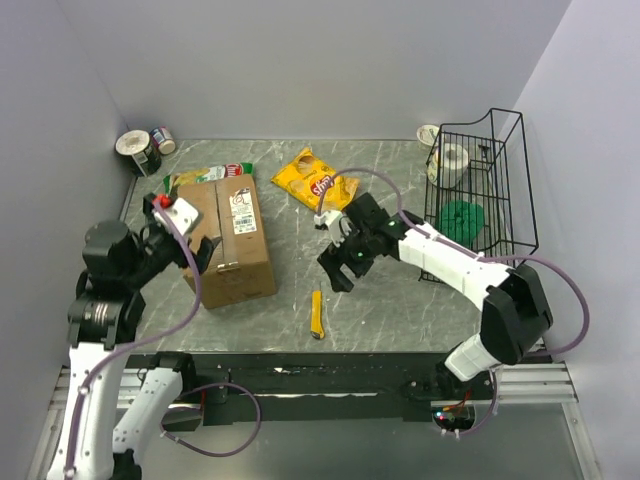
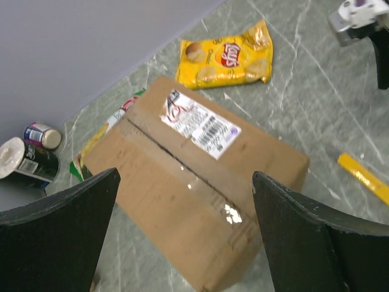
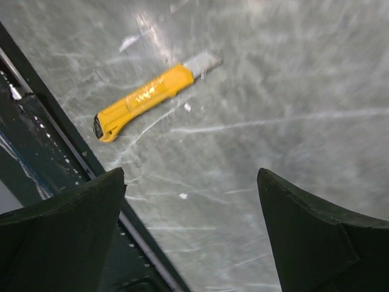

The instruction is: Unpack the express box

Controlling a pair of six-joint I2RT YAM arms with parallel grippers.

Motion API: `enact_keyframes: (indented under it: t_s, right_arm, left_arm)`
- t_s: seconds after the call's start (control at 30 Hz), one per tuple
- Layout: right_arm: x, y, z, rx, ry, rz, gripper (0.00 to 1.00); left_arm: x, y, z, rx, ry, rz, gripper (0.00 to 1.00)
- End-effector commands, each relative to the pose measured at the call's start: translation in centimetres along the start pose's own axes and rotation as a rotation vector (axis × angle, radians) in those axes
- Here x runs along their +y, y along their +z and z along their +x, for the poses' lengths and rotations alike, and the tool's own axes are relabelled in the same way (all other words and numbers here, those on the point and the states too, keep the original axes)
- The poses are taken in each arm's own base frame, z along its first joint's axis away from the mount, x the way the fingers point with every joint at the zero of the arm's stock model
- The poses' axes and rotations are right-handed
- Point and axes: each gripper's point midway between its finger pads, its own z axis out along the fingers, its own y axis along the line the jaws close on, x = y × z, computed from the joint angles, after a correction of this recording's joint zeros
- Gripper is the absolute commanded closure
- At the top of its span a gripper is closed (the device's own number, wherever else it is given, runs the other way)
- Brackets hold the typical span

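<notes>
The express box (image 1: 235,235) is a brown carton lying left of centre, its flaps flat, with a white label (image 2: 200,125) and a taped seam along the top. My left gripper (image 1: 203,252) hovers over the box's near left side, open and empty; in the left wrist view the box (image 2: 182,201) lies below the wide-apart left gripper (image 2: 185,176). My right gripper (image 1: 336,270) hangs open above bare table right of the box. In the right wrist view the right gripper (image 3: 191,173) holds nothing.
A yellow utility knife (image 1: 317,313) (image 3: 146,97) lies near the front edge. A yellow chips bag (image 1: 315,180) lies behind the right gripper. A green packet (image 1: 205,175) and two cans (image 1: 140,152) sit back left. At right, a black wire basket (image 1: 505,160) holds a roll and a green lid.
</notes>
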Motion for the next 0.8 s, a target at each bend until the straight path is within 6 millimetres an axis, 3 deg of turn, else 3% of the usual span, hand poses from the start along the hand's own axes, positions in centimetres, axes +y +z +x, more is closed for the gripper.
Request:
enact_keyframes:
  t_s: [0.0, 0.17, 0.3, 0.57, 0.77]
  right_arm:
    - [1.0, 1.5, 1.0, 0.032, 0.154, 0.050, 0.05]
    - [3.8, 3.3, 0.9, 0.060, 0.166, 0.072, 0.04]
    - [6.4, 5.2, 0.3, 0.081, 0.156, 0.139, 0.00]
    - [7.6, 9.3, 1.0, 0.194, 0.210, 0.221, 0.00]
    - [7.7, 10.4, 2.2, 0.239, 0.207, 0.265, 0.12]
  left_arm:
    - [-1.1, -1.4, 2.9, 0.072, 0.034, 0.000, 0.03]
    - [-0.7, -1.9, 4.6, 0.110, 0.002, -0.061, 0.04]
    - [0.1, -2.3, 4.7, 0.118, 0.002, -0.115, 0.04]
    - [0.1, -2.2, 3.5, 0.077, -0.030, -0.118, 0.03]
    - [0.0, -2.1, 3.8, 0.074, -0.054, -0.124, 0.04]
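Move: The box cutter lies about 6 cm back from the right hand, some 7 cm to its left and 12 cm below. The cardboard box's middle is roughly 24 cm to this hand's left, 7 cm farther out and 7 cm lower; the yellow chips bag lies about 25 cm ahead, 6 cm left and 11 cm below. From the left hand the cutter is some 21 cm to the right, 6 cm back and 32 cm down. Down, left and back goes the right hand, sinking nearly 10 cm onto the box cutter: first back and down, then across to the left, finally almost straight down. Its fingers stay wide open while the wrist turns some 20 degrees to point more steeply at the table, ending just above the cutter's handle. The empty left hand sinks some 4 cm, easing back and left, and stops high by the box, still open. ##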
